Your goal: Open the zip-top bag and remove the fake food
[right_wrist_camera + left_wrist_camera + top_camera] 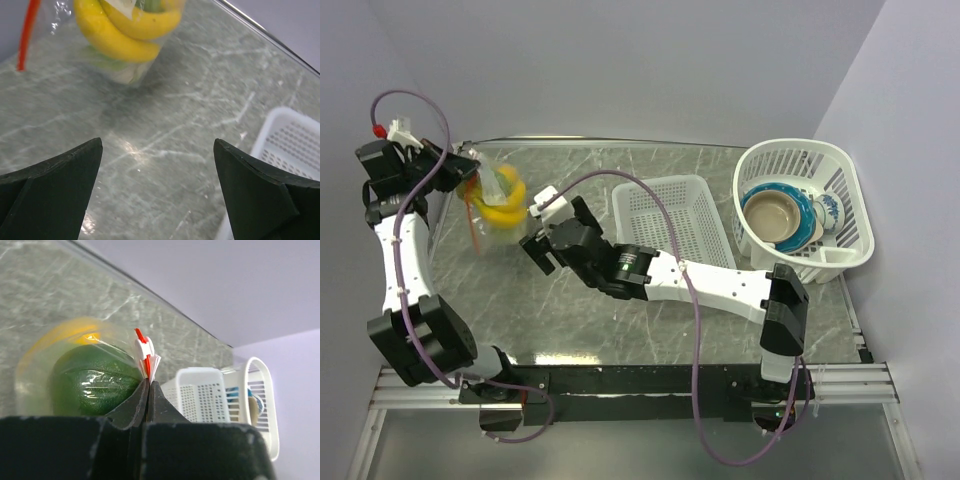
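Observation:
The clear zip-top bag [498,198] hangs at the far left of the table, and my left gripper [466,172] is shut on its top edge. In the left wrist view the jaws are pressed together on the orange-red zip strip [146,356], with a green leafy ball [92,385] and yellow fruit [75,334] inside the plastic. My right gripper [532,227] stands open just right of the bag, nothing between its fingers [60,185]. Ahead of it the yellow banana bunch [125,27] shows through the bag, and a loose end of the strip [27,35] dangles at the left.
A white slotted basket [670,215] lies right of centre, behind the right forearm. A larger white oval basket [840,180] at the far right holds blue and tan bowls [778,215]. The grey marbled tabletop [570,320] spreads in front.

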You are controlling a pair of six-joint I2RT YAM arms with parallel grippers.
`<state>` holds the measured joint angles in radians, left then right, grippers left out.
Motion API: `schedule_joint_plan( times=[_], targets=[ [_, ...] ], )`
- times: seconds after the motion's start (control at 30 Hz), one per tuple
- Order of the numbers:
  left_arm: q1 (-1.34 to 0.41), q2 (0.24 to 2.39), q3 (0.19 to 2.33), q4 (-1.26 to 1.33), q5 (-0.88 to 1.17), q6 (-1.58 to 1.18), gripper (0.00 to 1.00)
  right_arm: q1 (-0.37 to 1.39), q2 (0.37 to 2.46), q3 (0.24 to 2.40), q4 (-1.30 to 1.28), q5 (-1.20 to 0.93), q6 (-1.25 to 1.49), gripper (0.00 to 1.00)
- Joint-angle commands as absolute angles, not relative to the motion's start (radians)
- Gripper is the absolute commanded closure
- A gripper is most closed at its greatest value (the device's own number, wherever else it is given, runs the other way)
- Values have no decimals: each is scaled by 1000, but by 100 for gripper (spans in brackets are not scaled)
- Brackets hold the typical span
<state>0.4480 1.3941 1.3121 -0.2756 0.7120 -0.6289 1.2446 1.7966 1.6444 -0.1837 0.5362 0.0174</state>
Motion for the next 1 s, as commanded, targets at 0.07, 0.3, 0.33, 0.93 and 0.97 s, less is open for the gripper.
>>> schedule_joint_plan(
  times=[0.07,0.3,0.33,0.93,0.97],
  targets=[
    [378,1284,1425,-288,799,-640,99,1249,1675,1655,-38,399,27,0],
    [241,1249,1293,-247,762,-614,99,1249,1669,1640,-3,377,75,0],
    [217,1253,1267,-253,759,-601,99,1246,1669,1635,-5,394,78,0],
    [190,1621,1561,-1274,1225,623,99,899,1654,1543,-23,23,60,0],
    [190,1699,1672,-1376,1256,749,99,896,1660,1548,-14,6,42,0]
  ],
)
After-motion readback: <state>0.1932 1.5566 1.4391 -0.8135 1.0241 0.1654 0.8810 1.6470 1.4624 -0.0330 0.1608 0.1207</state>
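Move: The left hand holds the bag's zip slider, which sits about 2 cm ahead and 1 cm right of its fingertips; the fake food hangs some 14 cm below and 2 cm to the right, about level fore and aft. From the open right hand the slider is about 14 cm ahead, 15 cm left and 3 cm higher; the white basket's middle lies some 26 cm right, 8 cm ahead and 24 cm lower. Keeping its pinch on the bag's top beside the slider, the left hand carries the bag about 13 cm right and some 5 cm back, rising before it sinks well below its start, turning some 40 degrees clockwise. The right hand, wide open, rises and sinks back nearly to its starting height, then sweeps forward and right beside the bag's top, rolled left side up, touching nothing. ##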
